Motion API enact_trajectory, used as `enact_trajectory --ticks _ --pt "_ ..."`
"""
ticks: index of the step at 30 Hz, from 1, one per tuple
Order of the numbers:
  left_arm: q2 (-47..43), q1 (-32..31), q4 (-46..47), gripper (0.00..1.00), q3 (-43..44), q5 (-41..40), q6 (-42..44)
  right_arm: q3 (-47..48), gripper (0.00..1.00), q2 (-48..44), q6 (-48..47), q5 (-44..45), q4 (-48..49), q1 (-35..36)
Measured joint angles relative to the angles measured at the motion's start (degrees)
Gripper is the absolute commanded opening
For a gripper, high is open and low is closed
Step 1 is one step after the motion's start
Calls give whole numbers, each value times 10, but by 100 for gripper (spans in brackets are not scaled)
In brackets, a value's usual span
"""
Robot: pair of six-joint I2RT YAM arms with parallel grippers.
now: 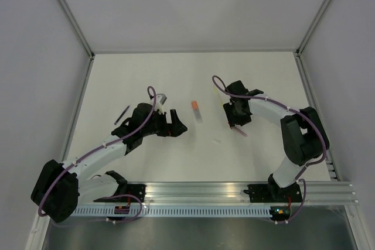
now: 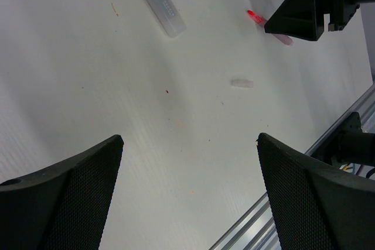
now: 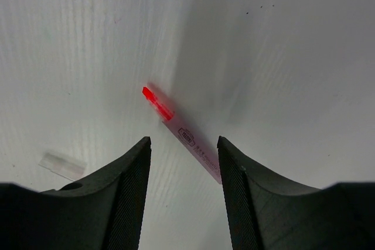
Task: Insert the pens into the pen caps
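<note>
A pale pink pen (image 3: 188, 140) with a bare red tip lies slantwise on the white table, right between the fingers of my right gripper (image 3: 183, 140). Those jaws stand apart around it, and its rear end reaches the right finger (image 3: 240, 197). A tiny clear pen cap (image 3: 61, 165) lies to the left of that gripper, also seen as the clear cap (image 2: 241, 83). A whitish pen (image 1: 197, 112) with an orange end lies mid-table. A black pen (image 1: 121, 113) rests at the far left. My left gripper (image 2: 190, 139) hovers wide open over bare table, holding nothing.
The aluminium rail (image 1: 234, 194) with both arm bases runs along the near edge. Grey walls close the table on three sides. The right gripper (image 2: 319, 4) shows at the top right of the left wrist view, near the pink pen (image 2: 270, 28).
</note>
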Motion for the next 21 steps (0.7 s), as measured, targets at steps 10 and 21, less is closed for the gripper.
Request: enact_trajectory --ticks 10,21 --pt "-23 0 0 99 -1 -22 3 -7 39 32 1 7 -10 0" --pt "-63 0 -1 99 -21 -45 4 -6 0 34 8 -17 -6 0"
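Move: The red pen lies slanted almost directly under the right hand, about 2 cm below and 1 cm back. At much the same depth, a clear cap is some 8 cm to that hand's left and 4 cm back, the yellow pen about 7 cm left and 12 cm ahead, the orange marker roughly 16 cm left and 6 cm ahead. From the left hand the red pen is about 23 cm right, level with it and 11 cm lower. The right hand sinks about 2 cm, easing slightly back, and its fingers close to pinch the red pen mid-barrel. ##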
